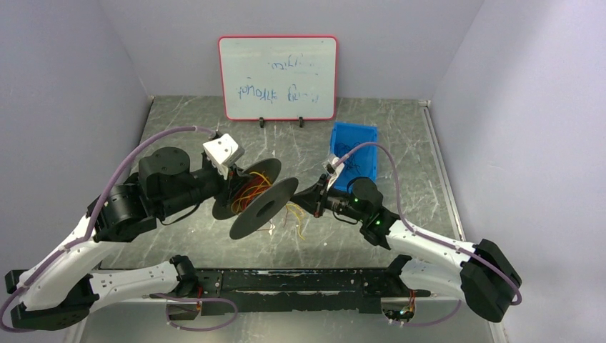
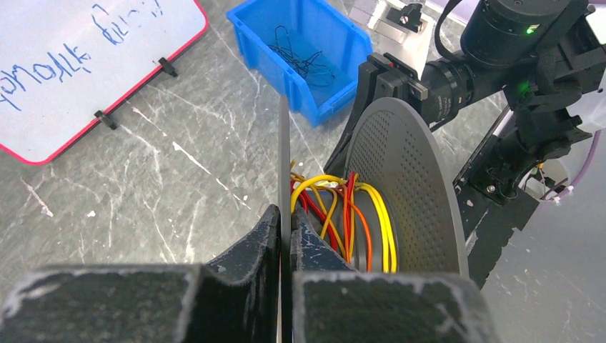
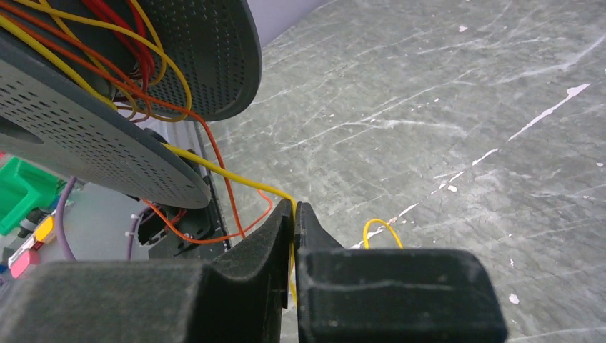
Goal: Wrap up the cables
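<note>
A dark grey spool (image 1: 263, 207) with two perforated discs hangs tilted above the table's middle. Yellow, orange and red cables (image 2: 344, 207) are wound loosely round its core. My left gripper (image 2: 285, 216) is shut on the thin rim of the spool's left disc (image 2: 284, 153); from above, the left gripper (image 1: 232, 177) meets the spool from the left. My right gripper (image 3: 294, 209) is shut on a yellow cable (image 3: 229, 171) that runs taut from the spool (image 3: 93, 139) to its fingertips. An orange strand (image 3: 218, 161) hangs slack beside it. Loose cable ends (image 1: 293, 216) dangle under the spool near the right gripper (image 1: 315, 202).
A blue bin (image 1: 355, 151) holding thin dark wires stands at the back right, just behind the right wrist. A red-framed whiteboard (image 1: 277, 77) leans at the back wall. A yellow cable loop (image 3: 382, 229) hangs over the marble table beyond the right fingers.
</note>
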Controlling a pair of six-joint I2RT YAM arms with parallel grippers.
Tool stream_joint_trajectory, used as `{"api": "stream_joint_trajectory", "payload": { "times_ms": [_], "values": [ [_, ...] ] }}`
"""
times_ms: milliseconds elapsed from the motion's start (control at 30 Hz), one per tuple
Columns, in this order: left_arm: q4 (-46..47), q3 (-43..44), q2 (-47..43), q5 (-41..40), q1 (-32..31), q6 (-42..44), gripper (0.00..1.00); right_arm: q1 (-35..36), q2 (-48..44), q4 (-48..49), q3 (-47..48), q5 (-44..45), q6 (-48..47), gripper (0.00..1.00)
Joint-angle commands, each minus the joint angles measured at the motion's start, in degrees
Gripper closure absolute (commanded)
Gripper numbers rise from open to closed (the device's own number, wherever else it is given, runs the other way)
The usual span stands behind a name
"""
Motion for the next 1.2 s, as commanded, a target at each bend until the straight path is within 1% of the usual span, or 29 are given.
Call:
{"api": "stream_joint_trajectory", "payload": {
  "times_ms": [0,233,433,567,667,800,967,1167],
  "values": [
    [8.8,3.7,-0.8,3.3,-0.4,-1.5,0.93,-1.0,-0.9,-3.4,-2.0,1.7,-1.5,0.92],
    [9.1,3.8,0.6,0.2,-0.4,-1.4,0.93,-1.0,-5.0,-5.7,-2.3,2.5,-2.2,0.77],
    [9.5,3.6,1.7,-1.8,-0.4,-1.4,0.93,-1.0,-9.3,-9.6,-2.5,3.3,-3.4,0.69],
    [9.7,4.8,2.5,-4.7,-0.4,-1.8,0.93,-1.0,-12.5,-12.2,-3.1,3.7,-3.7,0.57],
    [10.2,5.6,3.0,-7.4,-0.4,-2.4,0.93,-1.0,-15.1,-14.3,-3.5,4.4,-3.6,0.49],
    [11.1,6.3,3.1,-10.0,-0.4,-3.0,0.93,-0.9,-19.7,-18.4,-3.9,8.0,-3.6,0.41],
    [10.9,8.3,3.7,-11.9,-0.4,-3.6,0.93,-0.9,-26.1,-22.9,-5.9,11.4,-3.8,0.37],
    [10.9,10.9,4.1,-13.1,-0.4,-4.4,0.93,-0.9,-27.7,-21.9,-10.2,12.5,-2.4,0.37]
  ]
}}
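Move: The left hand grips the rim of the spool's left flange; the spool's middle lies about 6 cm to its right, 2 cm back and some 7 cm below. From the right hand, which still has the yellow cable between its shut fingers, the spool's middle is roughly 9 cm left, 5 cm back and 9 cm higher. The blue box stands about 18 cm ahead of the right hand, 16 cm to its right and 17 cm lower. The right hand opens its fingers to well over half, letting go of the yellow cable beside the spool's right flange, and draws off about 7 cm to the right, away from the spool, easing slightly back and turning some 10 degrees clockwise. The left hand keeps its grip on the left flange and carries the spool up about 5 cm and forward about 3 cm, most of it in the second half, swinging roughly 10 degrees counter-clockwise. ##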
